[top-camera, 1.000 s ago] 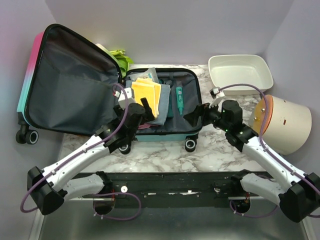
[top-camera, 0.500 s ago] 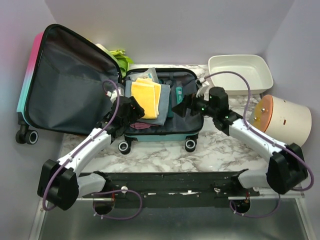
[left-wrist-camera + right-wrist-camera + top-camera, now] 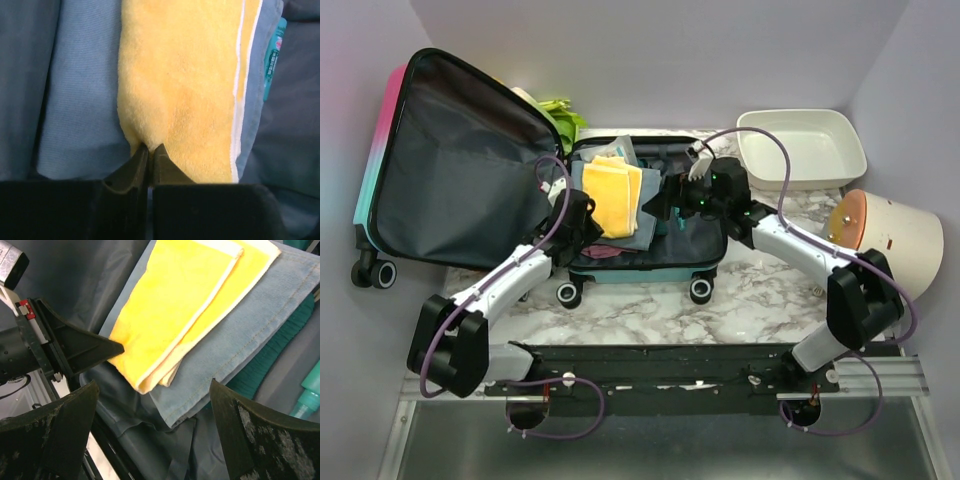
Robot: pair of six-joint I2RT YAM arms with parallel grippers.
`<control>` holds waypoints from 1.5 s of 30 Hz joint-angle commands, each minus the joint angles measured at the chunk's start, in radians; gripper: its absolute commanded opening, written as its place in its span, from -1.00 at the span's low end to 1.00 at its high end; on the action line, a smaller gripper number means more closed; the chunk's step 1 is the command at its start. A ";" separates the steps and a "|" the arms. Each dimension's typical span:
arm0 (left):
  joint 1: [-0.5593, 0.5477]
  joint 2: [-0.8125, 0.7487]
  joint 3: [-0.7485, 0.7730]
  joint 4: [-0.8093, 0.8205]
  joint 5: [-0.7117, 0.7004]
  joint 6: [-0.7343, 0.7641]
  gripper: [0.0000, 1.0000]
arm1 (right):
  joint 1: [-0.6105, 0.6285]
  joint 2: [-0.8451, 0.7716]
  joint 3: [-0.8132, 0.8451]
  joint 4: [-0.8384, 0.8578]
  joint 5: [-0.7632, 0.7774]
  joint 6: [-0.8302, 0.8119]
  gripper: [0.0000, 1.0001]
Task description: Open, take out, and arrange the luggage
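Observation:
The luggage (image 3: 460, 170) lies open, its pink-to-teal lid propped at the left and its base (image 3: 650, 262) flat on the marble. A folded yellow towel (image 3: 612, 195) rests on blue denim cloth (image 3: 645, 212) inside the base. My left gripper (image 3: 590, 215) is at the towel's near edge. In the left wrist view its jaws (image 3: 150, 148) stand pinched together on a fold of the yellow towel (image 3: 185, 90). My right gripper (image 3: 655, 205) hovers open over the base's middle, its fingers spread above the denim (image 3: 250, 325) in the right wrist view (image 3: 154, 385). A teal tube (image 3: 274, 55) lies at the right.
A white tray (image 3: 800, 150) stands at the back right. A cream drum with an orange lid (image 3: 890, 245) lies on its side at the right edge. Green leaves (image 3: 560, 115) show behind the lid, which overhangs the table's left side. Teal knit fabric (image 3: 280, 355) lies under the denim.
My left gripper has reached into the base and closed on the towel's near edge. The right arm has swung left over the suitcase, fingers staying open.

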 commanded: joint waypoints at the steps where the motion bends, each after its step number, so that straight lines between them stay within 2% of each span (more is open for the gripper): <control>1: 0.006 0.024 0.053 0.015 0.054 0.025 -1.00 | 0.011 0.050 0.047 0.012 -0.020 0.038 1.00; 5: 0.006 -0.009 0.089 0.002 0.083 0.020 -1.00 | 0.023 0.100 0.081 -0.007 -0.012 0.084 1.00; 11: 0.007 -0.094 0.090 -0.008 0.059 -0.015 -1.00 | 0.046 0.191 0.150 -0.001 0.028 0.239 1.00; 20: 0.006 -0.103 0.087 -0.038 0.042 -0.018 -1.00 | 0.071 0.292 0.219 -0.006 0.077 0.441 1.00; 25: 0.006 -0.109 0.083 -0.047 0.044 -0.018 -1.00 | 0.083 0.309 0.197 -0.018 0.108 0.467 1.00; 36: 0.006 -0.134 0.040 -0.028 0.051 -0.027 -1.00 | 0.141 0.415 0.251 0.034 0.017 0.510 1.00; 39: 0.006 -0.137 0.035 -0.030 0.054 -0.027 -1.00 | 0.152 0.433 0.269 0.088 -0.003 0.490 0.90; 45: 0.006 -0.149 0.023 -0.035 0.050 -0.030 -1.00 | 0.155 0.446 0.300 0.080 0.036 0.460 0.50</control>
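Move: The left fingers are around the near-left edge of the yellow towel, whose middle lies about 8 cm ahead, 4 cm to the right and about level. The plastic pouch is some 20 cm ahead and 4 cm right. For the open right gripper, the towel's middle is about 12 cm to the left, 2 cm ahead and 9 cm below; the teal tube is about 5 cm to its right, 2 cm ahead and similarly low. Shut the left gripper on the towel's edge and lift it about 6 cm, then hold it there. Meanwhile bring the open right gripper some 10 cm left and 7 cm down, with a little forward, tipping its fingers downward some 25 degrees, until they straddle the towel's white-hemmed right edge; there, just start closing them, one finger against the towel's face. ##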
